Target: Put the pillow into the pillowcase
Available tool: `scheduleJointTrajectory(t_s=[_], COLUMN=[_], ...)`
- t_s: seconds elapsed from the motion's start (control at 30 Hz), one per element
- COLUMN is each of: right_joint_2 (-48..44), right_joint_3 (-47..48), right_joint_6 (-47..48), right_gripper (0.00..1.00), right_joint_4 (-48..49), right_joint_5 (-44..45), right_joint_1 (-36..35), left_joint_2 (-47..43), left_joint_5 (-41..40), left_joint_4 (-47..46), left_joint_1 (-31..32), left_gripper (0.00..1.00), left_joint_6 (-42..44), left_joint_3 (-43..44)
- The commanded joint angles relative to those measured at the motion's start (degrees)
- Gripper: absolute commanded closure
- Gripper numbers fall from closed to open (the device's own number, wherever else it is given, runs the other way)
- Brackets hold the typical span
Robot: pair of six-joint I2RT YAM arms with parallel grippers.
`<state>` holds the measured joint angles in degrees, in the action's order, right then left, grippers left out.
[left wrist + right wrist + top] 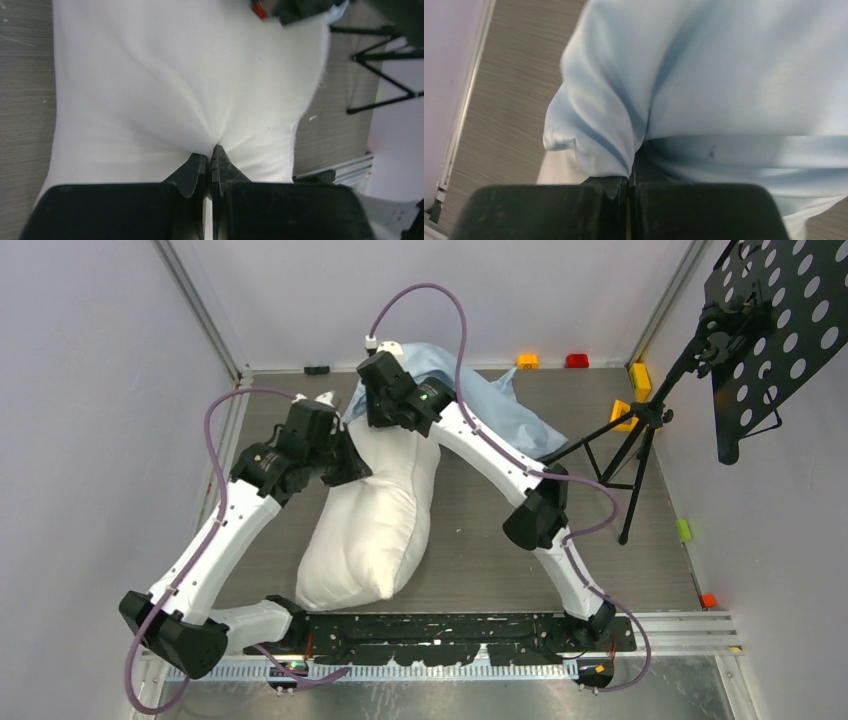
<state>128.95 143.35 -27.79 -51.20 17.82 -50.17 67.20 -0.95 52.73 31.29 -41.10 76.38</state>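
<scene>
The plump white pillow (375,520) lies lengthwise on the table between the two arms, and it fills the left wrist view (175,75). My left gripper (345,465) (210,152) is shut on a pinch of pillow fabric at its far left side, and the cloth puckers toward the tips. The light blue pillowcase (500,405) lies crumpled at the pillow's far end and spreads to the right. My right gripper (380,412) (630,172) is shut on a fold of the pillowcase (724,75) near its left corner. A sliver of the pillow (556,172) shows beneath that fold.
A black tripod stand (640,425) with a perforated black plate (780,330) stands at the right, one leg close to the pillowcase. Small coloured blocks (577,360) sit along the back wall and by the right edge (683,530). Grey walls close in both sides.
</scene>
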Motion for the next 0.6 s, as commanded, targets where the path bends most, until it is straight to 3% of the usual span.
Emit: scheduleJointTrajectory(t_s=[0.0,0.07,0.17,0.23,0.33,0.57], right_joint_2=[1.55,-0.92,-5.78,-9.13,-15.31,-24.13], right_joint_3=[1.32,-2.52,-5.98,-8.89,-14.47,-31.63], right_joint_6=[-1.32,-0.62,1.94,3.37,5.11,7.0], right_gripper=[0.99,0.87,0.58,0.47,0.39,0.4], right_joint_4=[-1.57,0.06,1.96,2.99,6.36,15.15], right_joint_5=[-6.72,-6.12,-4.29,-3.43,-1.52,4.97], right_joint_1=[-1.59,-1.84,-2.6,-2.9,-2.96,0.5], left_joint_2=[2.68,4.41,5.57,6.05,6.06,6.1], left_joint_5=[10.82,13.92,16.35,16.86,15.86,15.57], left_joint_4=[-8.37,-11.26,-14.5,-14.89,-14.42,-12.81], left_joint_1=[-14.06,-19.88,-26.06,-28.36,-29.81,-34.17], left_gripper=[1.0,1.0,1.0,1.0,1.0,1.0], left_joint_6=[-1.57,-2.5,-3.18,-2.51,-1.12,1.76], left_joint_3=[-5.81,-10.37,-15.25,-16.77,-17.67,-18.24])
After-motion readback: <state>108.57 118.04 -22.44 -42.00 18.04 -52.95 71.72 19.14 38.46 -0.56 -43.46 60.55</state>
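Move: The pillow is pinched in the left hand, its uncovered part centring about 8 cm back of that hand and some 12 cm below. The pillowcase mouth, draped on the pillow's far end, lies about 12 cm ahead and 3 cm to the right; the bulk of the pillowcase is some 14 cm ahead and 17 cm right. The right hand pinches the hem; from it the uncovered pillow centres about 18 cm back, 2 cm right and 12 cm below. The pillow is dragged leftward in the left hand's kept pinch, about 10 cm left, 8 cm down and 6 cm forward, that wrist turning some 20 degrees counter-clockwise. The pillowcase hem is let go by the right hand, which dips about 3 cm, opens its fingers, then draws back about 5 cm while rising and finally shifts right, above the pillow. ##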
